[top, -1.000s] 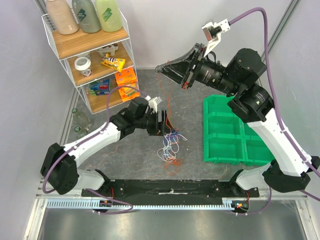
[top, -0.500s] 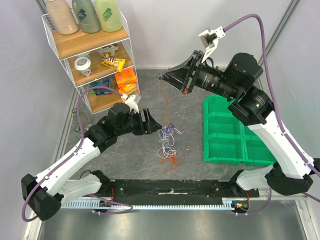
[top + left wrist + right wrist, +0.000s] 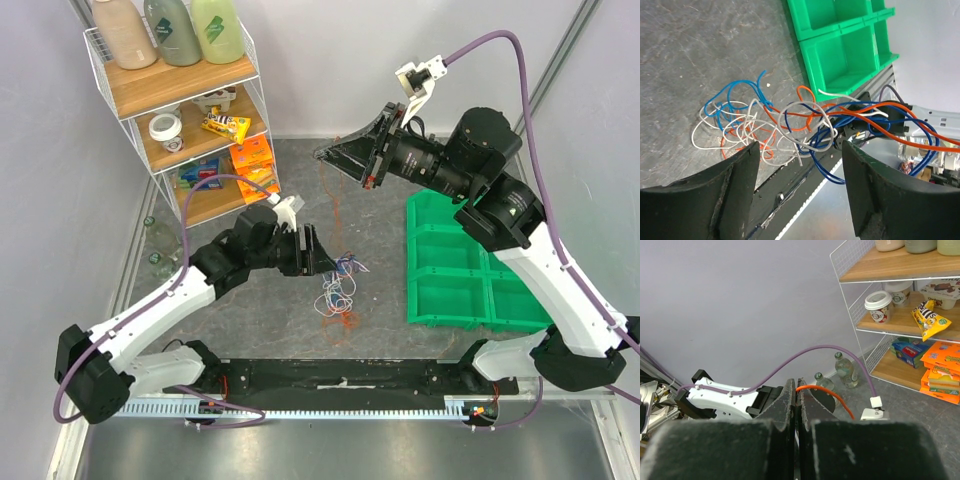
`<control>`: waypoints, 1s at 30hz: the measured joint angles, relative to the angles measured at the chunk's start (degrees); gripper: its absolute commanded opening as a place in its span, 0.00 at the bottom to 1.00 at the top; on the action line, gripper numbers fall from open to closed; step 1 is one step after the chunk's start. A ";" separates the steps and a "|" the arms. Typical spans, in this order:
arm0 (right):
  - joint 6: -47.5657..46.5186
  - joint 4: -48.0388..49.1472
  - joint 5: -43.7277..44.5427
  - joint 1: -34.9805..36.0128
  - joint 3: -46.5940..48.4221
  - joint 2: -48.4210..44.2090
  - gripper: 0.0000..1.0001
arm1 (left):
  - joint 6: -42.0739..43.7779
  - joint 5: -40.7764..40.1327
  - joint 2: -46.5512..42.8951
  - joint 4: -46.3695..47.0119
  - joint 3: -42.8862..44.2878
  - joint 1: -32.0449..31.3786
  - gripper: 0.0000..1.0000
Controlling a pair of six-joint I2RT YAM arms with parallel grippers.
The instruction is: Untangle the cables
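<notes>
The cables (image 3: 338,290) lie as a loose tangle of orange, white and blue wires on the grey table, and also show in the left wrist view (image 3: 765,120). My left gripper (image 3: 312,250) hovers just left of the tangle, open (image 3: 800,149). A blue loop hangs in the gap between its fingers (image 3: 880,200), gripped by neither. My right gripper (image 3: 325,152) is raised high at the back, shut (image 3: 798,387) on one orange wire (image 3: 825,390). That thin orange wire (image 3: 330,200) runs down to the tangle.
Green compartment bins (image 3: 450,260) stand right of the tangle, close to it in the left wrist view (image 3: 840,45). A wire shelf rack (image 3: 190,110) with bottles and snacks stands at the back left. Glass bottles (image 3: 160,240) sit on the floor beside it.
My left gripper drew back to the left, then came in again toward the tangle, with its jaws slightly narrower. The right gripper sank a little with the orange wire.
</notes>
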 measured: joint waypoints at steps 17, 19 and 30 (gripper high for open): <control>-3.04 -3.19 4.44 0.00 4.42 0.96 0.00 | -0.26 -6.73 8.48 -7.32 0.66 -0.81 0.02; -4.79 -4.70 6.80 0.00 10.01 2.23 0.00 | -0.76 -9.90 10.43 -10.71 0.68 -0.33 0.02; -9.79 -2.10 16.52 0.00 23.19 -0.26 0.00 | -1.55 -20.76 10.03 -21.18 -2.91 2.03 0.02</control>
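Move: The blue and white strands at the top of the hanging tangle are right at the open left fingertips, about 3 cm to the right of that hand, 1 cm ahead and some 2 cm lower; the tangle's loose lower loops are about 1 cm back, 2 cm right and 19 cm below. The green tray's middle is roughly 28 cm right, 10 cm ahead and 19 cm down. From the right hand, which already pinches the orange cable, those top strands hang about 35 cm below, 3 cm right, level fore and aft. The left fingers shut on the white and dark blue strands as the hand starts to sink, then that hand carries them down about 13 cm and left some 10 cm, its fingers swinging round to point more steeply at the table. Once the left has closed, the right hand, keeping its pinch on the orange cable, pulls quickly the other way, about 15 cm up and 10 cm to the right, away from the tangle, its fingers tilting up and turning some 20 degrees clockwise. ##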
